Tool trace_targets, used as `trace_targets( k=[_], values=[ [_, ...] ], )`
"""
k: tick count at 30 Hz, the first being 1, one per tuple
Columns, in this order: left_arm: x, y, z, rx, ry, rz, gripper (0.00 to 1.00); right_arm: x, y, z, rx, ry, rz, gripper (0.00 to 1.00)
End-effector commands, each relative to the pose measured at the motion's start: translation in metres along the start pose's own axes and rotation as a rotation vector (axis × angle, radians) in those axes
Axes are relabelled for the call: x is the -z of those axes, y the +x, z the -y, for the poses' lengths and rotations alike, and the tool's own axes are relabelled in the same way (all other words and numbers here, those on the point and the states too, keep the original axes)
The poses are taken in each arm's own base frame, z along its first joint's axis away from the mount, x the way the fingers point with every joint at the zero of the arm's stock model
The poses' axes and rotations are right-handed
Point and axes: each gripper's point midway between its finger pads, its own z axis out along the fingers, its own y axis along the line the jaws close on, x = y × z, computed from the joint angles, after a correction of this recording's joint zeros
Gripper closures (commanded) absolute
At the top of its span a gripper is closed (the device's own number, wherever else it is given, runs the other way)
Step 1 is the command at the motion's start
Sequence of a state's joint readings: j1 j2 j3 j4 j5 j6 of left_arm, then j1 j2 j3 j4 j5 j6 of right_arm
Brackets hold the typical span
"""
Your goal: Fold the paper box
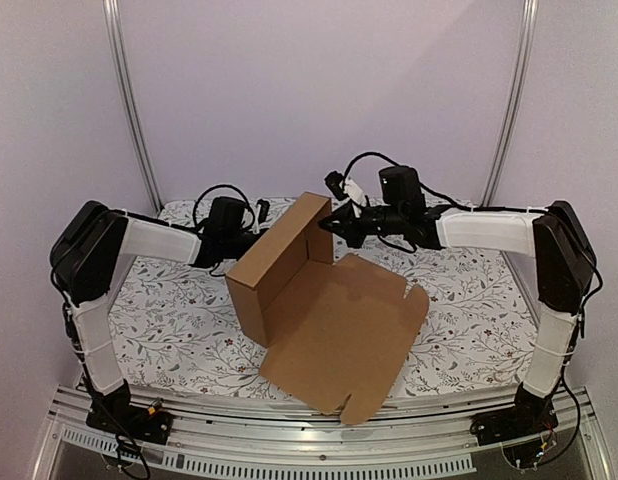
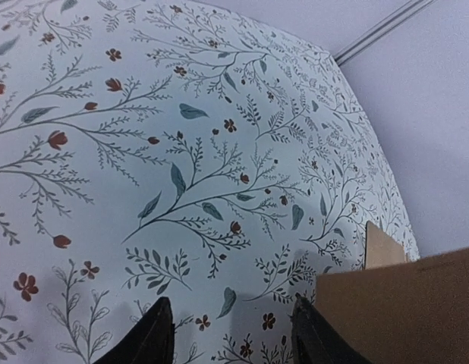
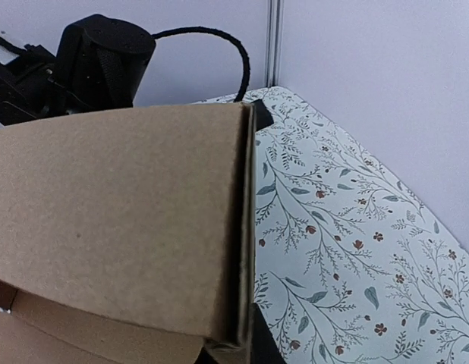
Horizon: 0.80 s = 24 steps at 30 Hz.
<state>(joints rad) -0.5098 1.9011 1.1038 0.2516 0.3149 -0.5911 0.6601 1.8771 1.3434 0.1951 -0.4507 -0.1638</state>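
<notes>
The paper box [image 1: 334, 320] is brown cardboard, half raised: one long wall [image 1: 274, 262] stands upright at the left, and the broad flap lies flat toward the front right. My right gripper [image 1: 331, 222] is shut on the far top corner of that standing wall. In the right wrist view the wall's doubled edge [image 3: 242, 227] runs up between my jaws, with both dark fingers [image 3: 263, 341] showing at its lower end. My left gripper [image 2: 231, 303] hangs open over the cloth behind the box, its right finger [image 2: 310, 334] close to the cardboard [image 2: 405, 311], gripping nothing.
A floral cloth [image 1: 179, 310] covers the table. Metal posts [image 1: 129, 100] stand at the back corners against pale walls. Black cables [image 1: 214, 195] loop behind both wrists. The flat flap's tabs [image 1: 354, 405] reach near the table's front rail.
</notes>
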Motion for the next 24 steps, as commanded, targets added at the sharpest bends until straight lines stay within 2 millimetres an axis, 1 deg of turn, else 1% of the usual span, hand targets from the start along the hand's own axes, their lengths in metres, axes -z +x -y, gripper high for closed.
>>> trace_targets(
  k=[1,2,3,4,5,7,10,12,15,18,20,24],
  values=[
    [-0.022,-0.012,0.024,-0.078,0.075,-0.014,0.48,-0.026,0.051,-0.027,-0.196,-0.143,-0.214,1.00],
    [-0.026,-0.014,0.026,-0.083,0.084,-0.019,0.48,-0.031,0.046,-0.019,-0.208,-0.128,-0.213,1.00],
    [-0.028,-0.016,0.028,-0.089,0.090,-0.024,0.48,-0.037,0.047,-0.012,-0.234,-0.118,-0.225,1.00],
    [-0.030,-0.018,0.030,-0.094,0.094,-0.027,0.48,-0.045,0.054,-0.006,-0.258,-0.106,-0.243,1.00],
    [-0.031,-0.020,0.031,-0.096,0.096,-0.028,0.48,-0.049,0.054,-0.001,-0.271,-0.094,-0.246,1.00],
    [-0.032,-0.022,0.030,-0.097,0.086,-0.032,0.49,-0.056,0.062,0.003,-0.278,-0.084,-0.263,1.00],
    [-0.033,-0.016,0.017,-0.066,0.020,-0.052,0.50,-0.064,0.084,0.005,-0.295,-0.078,-0.303,1.00],
    [-0.032,-0.008,0.005,-0.031,-0.038,-0.077,0.51,-0.066,0.098,0.007,-0.312,-0.057,-0.331,1.00],
    [-0.023,0.004,-0.003,-0.004,-0.080,-0.088,0.51,-0.067,0.111,0.013,-0.321,-0.017,-0.357,1.00],
    [-0.015,0.015,-0.005,0.006,-0.081,-0.100,0.52,-0.068,0.115,0.013,-0.324,-0.015,-0.368,1.00],
    [-0.014,0.021,-0.005,0.006,-0.072,-0.106,0.52,-0.070,0.116,0.007,-0.333,-0.053,-0.365,1.00],
    [-0.014,0.033,-0.015,-0.002,-0.094,-0.121,0.52,-0.075,0.122,-0.010,-0.360,-0.159,-0.360,0.92]
  ],
)
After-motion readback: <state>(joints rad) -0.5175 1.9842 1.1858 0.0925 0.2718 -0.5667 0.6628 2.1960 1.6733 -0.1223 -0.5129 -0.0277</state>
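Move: The right gripper already pinches the raised far-right end of the box; the table spot for that end is about 2 cm ahead, 3 cm to the left and 21 cm below it. The standing box's middle is some 10 cm left, 5 cm back and 10 cm below; the flat panel's is about 14 cm back, 3 cm right and 20 cm below. From the left gripper, outside the tall wall, the box's middle lies roughly 7 cm right, 7 cm back, at hand height. Keep the right gripper shut on the box's far-right end and bring it down about 9 cm towards the table, easing a little left and forward and rolling some 20 degrees so its forward side dips. Swing the half-open left gripper some 3 cm right and forward along the outer wall, then draw it back and sink it 4 cm, staying beside the wall. ##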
